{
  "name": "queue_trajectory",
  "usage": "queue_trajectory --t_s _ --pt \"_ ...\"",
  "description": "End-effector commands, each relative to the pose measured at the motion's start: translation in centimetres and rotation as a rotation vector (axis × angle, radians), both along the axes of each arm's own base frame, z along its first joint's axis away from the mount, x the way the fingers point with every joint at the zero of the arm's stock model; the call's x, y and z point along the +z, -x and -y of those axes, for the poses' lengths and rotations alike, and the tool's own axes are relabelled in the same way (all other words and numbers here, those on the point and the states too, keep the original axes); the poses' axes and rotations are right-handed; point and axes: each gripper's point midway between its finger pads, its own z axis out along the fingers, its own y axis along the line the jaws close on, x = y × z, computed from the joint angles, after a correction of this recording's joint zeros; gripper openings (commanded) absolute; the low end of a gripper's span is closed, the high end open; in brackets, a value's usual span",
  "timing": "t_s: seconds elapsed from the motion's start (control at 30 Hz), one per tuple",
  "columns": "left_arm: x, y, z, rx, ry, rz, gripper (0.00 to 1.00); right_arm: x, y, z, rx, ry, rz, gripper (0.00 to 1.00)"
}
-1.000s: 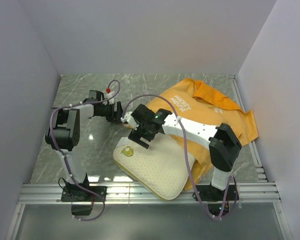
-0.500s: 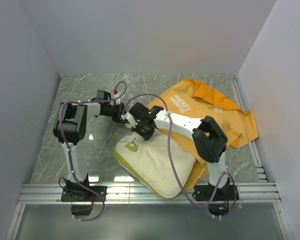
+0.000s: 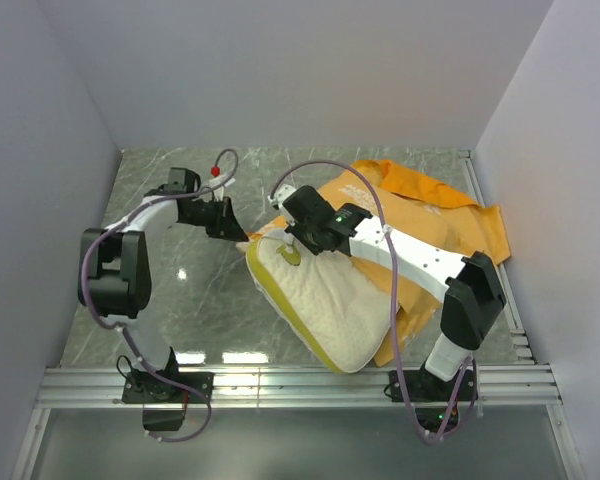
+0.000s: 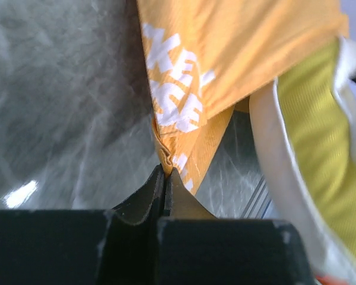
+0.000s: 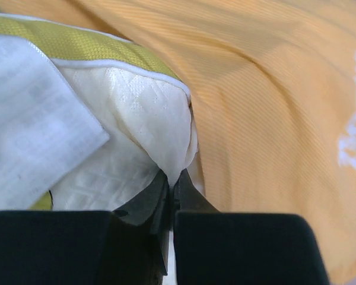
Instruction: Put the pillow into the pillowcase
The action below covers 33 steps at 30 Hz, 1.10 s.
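The cream-white quilted pillow [image 3: 325, 300] lies tilted at the centre, its far corner against the orange pillowcase [image 3: 440, 215]. My right gripper [image 3: 292, 238] is shut on the pillow's far corner; the right wrist view shows the jaws [image 5: 172, 178] pinching white pillow fabric [image 5: 130, 124] beside its white tag [image 5: 29, 119], with orange cloth [image 5: 273, 119] behind. My left gripper [image 3: 242, 236] is shut on the pillowcase's left edge; in the left wrist view the jaws [image 4: 166, 171] clamp a bunched orange hem with white lettering [image 4: 172, 89]. The pillow's yellowish edge [image 4: 314, 136] hangs just to the right.
The grey marbled tabletop [image 3: 180, 290] is walled on the left, back and right. A metal rail [image 3: 280, 385] runs along the near edge by the arm bases. Cables loop over both arms. The pillowcase's far part is crumpled at the back right [image 3: 410, 180].
My right gripper has carried the pillow's corner back and to the right, toward the pillowcase; the pillow has swung to lie more upright. My left gripper has shifted slightly left, holding the pillowcase edge.
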Motion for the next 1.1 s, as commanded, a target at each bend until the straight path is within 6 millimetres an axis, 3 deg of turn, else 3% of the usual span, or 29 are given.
queue_trajectory --t_s 0.0,0.07,0.1,0.17,0.23,0.3,0.37,0.4,0.43,0.5,0.53,0.57,0.63,0.67,0.7,0.77,0.8,0.83,0.87,0.9,0.93,0.97,1.0,1.03,1.07 --pt "2.5 2.3 -3.1 0.004 -0.023 -0.025 0.00 1.7 -3.4 4.5 -0.140 0.162 0.217 0.00" --pt "2.9 1.7 -5.5 0.051 -0.049 -0.006 0.00 0.4 -3.4 4.8 -0.148 0.181 0.206 0.00" --pt "2.4 2.1 -6.3 0.053 -0.075 -0.021 0.00 -1.1 -3.6 4.7 -0.150 0.200 0.199 0.00" --pt "1.4 2.5 -8.0 0.086 -0.095 -0.058 0.00 -2.1 -4.2 4.5 -0.157 0.214 0.210 0.00" --pt "-0.3 3.0 -9.0 0.091 -0.125 -0.082 0.00 -2.8 -5.2 2.9 -0.153 0.183 0.199 0.00" --pt "-2.1 3.8 -9.4 0.098 -0.143 -0.112 0.00 -2.7 -5.5 -0.2 -0.105 0.115 0.159 0.00" --pt "-3.3 3.7 -9.6 0.106 -0.159 -0.111 0.00 -2.5 -5.1 -2.6 -0.047 0.060 0.117 0.00" --pt "-4.0 4.0 -9.5 0.100 -0.153 -0.130 0.00 -2.1 -4.0 -4.8 0.025 0.001 0.054 0.00" --pt "-3.9 4.0 -9.2 0.093 -0.126 -0.129 0.03 -1.9 -3.4 -5.6 0.054 -0.024 0.018 0.00" --pt "-3.2 3.7 -9.0 0.082 -0.088 -0.095 0.22 -1.1 -0.8 -7.3 0.143 -0.114 -0.109 0.14" --pt "-2.2 3.0 -9.2 0.100 -0.048 -0.054 0.42 -0.6 0.0 -7.5 0.150 -0.151 -0.143 0.32" --pt "-1.3 2.6 -9.5 0.112 -0.032 -0.020 0.49 0.2 1.0 -7.5 0.178 -0.187 -0.174 0.41" --pt "1.7 1.7 -10.2 0.136 -0.034 0.110 0.62 3.2 3.5 -6.2 0.207 -0.318 -0.228 0.64" --pt "2.9 1.0 -10.8 0.143 -0.057 0.183 0.66 6.5 4.2 -4.9 0.199 -0.409 -0.199 0.70" --pt "5.2 0.8 -10.9 0.144 -0.089 0.292 0.70 6.4 4.9 -3.7 0.191 -0.436 -0.220 0.73" --pt "6.8 0.5 -11.1 0.160 -0.157 0.396 0.79 8.4 4.2 -0.4 0.133 -0.537 -0.218 0.77" --pt "9.1 0.1 -10.9 0.158 -0.194 0.520 0.81 9.6 4.7 1.5 0.090 -0.590 -0.198 0.78" --pt "9.7 0.3 -10.3 0.143 -0.224 0.562 0.84 10.0 4.5 3.0 0.051 -0.626 -0.199 0.80" --pt "9.9 1.1 -7.7 0.066 -0.235 0.603 0.85 9.8 3.2 6.0 -0.045 -0.638 -0.177 0.80" --pt "10.5 1.4 -7.1 0.052 -0.296 0.660 0.86 8.8 3.5 8.0 -0.139 -0.648 -0.207 0.80" --pt "11.0 1.4 -5.4 0.023 -0.316 0.712 0.93 7.9 3.4 9.6 -0.202 -0.645 -0.219 0.80" --pt "10.6 3.3 -1.0 -0.075 -0.294 0.729 0.94 6.7 3.0 11.3 -0.275 -0.635 -0.220 0.80" --pt "10.4 3.2 -0.2 -0.054 -0.366 0.753 0.95 4.6 2.8 14.5 -0.400 -0.621 -0.236 0.80" --pt "11.1 3.3 2.1 -0.064 -0.357 0.810 0.99 3.4 2.7 16.1 -0.468 -0.607 -0.245 0.80" --pt "11.2 5.7 6.4 -0.147 -0.320 0.830 0.99 1.9 2.5 17.8 -0.549 -0.580 -0.265 0.80"
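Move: The left hand holds the left corner of the pillowcase's mouth; the bare table it goes for is some 9 cm to its left, 4 cm back and 9 cm below. The right hand pinches the pillow's bunched end; its laying spot is about 6 cm to the left, 1 cm ahead and 13 cm lower. From the right hand, the pillow's middle hangs about 13 cm back and 6 cm right, and the case's body lies 26 cm right and 5 cm ahead. Still gripping the case corner, the left hand pulls it about 9 cm to the left with a slight rise, then sinks and draws back a little, while the right hand, keeping its pinch on the pillow's end, dips about 5 cm forward and down and then swings it left. Both then open wide and leave: the left climbs some 15 cm above where it let go, tilting about 45 degrees and swinging back to the right over the pillow, while the right rises and sweeps about 20 cm right, away from the pillow's left end. ##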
